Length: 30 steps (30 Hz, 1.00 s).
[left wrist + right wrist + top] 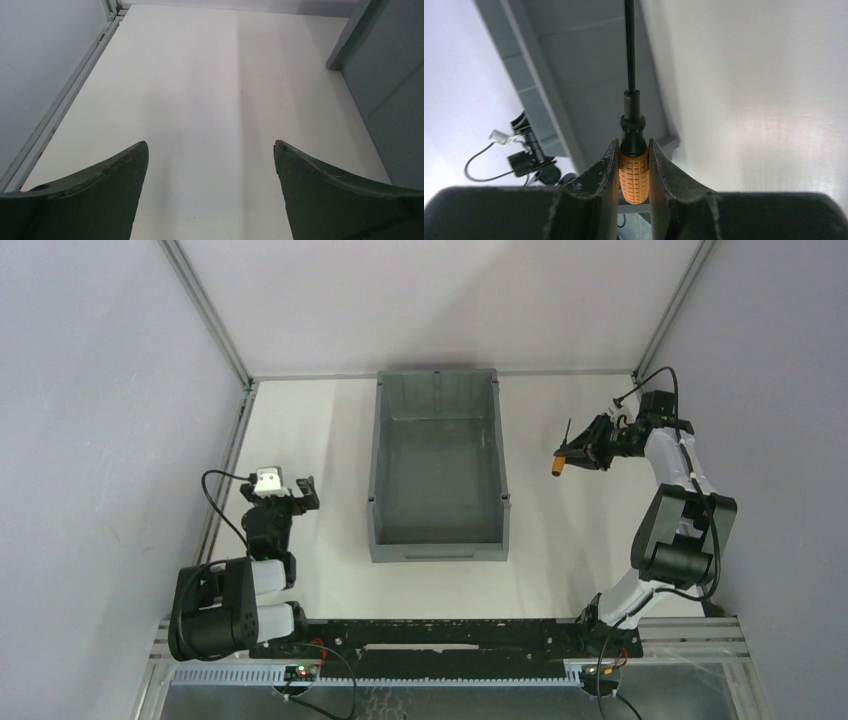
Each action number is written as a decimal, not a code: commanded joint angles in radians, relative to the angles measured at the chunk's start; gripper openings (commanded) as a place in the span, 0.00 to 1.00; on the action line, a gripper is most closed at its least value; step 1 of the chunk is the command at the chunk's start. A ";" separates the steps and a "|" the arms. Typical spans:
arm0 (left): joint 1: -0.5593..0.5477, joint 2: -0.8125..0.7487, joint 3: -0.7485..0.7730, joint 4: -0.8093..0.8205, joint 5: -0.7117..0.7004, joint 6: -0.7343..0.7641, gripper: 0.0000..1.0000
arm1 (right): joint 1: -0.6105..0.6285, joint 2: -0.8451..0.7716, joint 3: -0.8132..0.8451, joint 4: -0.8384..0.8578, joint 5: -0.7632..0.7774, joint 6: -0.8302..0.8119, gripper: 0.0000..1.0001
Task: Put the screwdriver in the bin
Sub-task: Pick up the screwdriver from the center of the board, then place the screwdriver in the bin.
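My right gripper [578, 452] is shut on the screwdriver [561, 464], which has an orange handle and a thin black shaft. It holds it in the air to the right of the grey bin [438, 530]. In the right wrist view the orange handle [633, 174] is clamped between both fingers and the black shaft [629, 45] points to the top of the picture. My left gripper [294, 490] is open and empty, low over the table left of the bin. In the left wrist view its fingertips [140, 155] stand wide apart over bare table, and the bin's wall [385, 100] is at the right.
The white table [570, 560] is enclosed by grey walls at the left, back and right. A metal rail [235, 440] runs along the left edge. The arm bases sit on a black bar [440, 635] at the near edge.
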 commanded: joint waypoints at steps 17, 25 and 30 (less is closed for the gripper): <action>-0.006 -0.014 0.041 0.021 -0.003 -0.006 1.00 | 0.170 -0.159 0.171 -0.005 -0.109 0.312 0.21; -0.006 -0.014 0.042 0.020 -0.003 -0.007 1.00 | 0.358 -0.068 0.489 -0.184 0.095 0.336 0.20; -0.006 -0.015 0.041 0.021 -0.004 -0.007 1.00 | 0.469 0.014 0.658 -0.271 0.228 0.356 0.20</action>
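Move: The right hand already holds the screwdriver aloft by its orange handle, the screwdriver's middle about 2 cm ahead of the hand point. The bin's middle lies some 22 cm to this hand's left, about 1 cm ahead and 9 cm lower; its near side wall is roughly 10 cm left, level fore and aft, also 9 cm lower. From the idle left hand the bin's middle is about 28 cm right, 4 cm ahead and 5 cm lower. Still gripping the screwdriver, the right hand rises some 18 cm and swings 14 cm left towards the bin. ##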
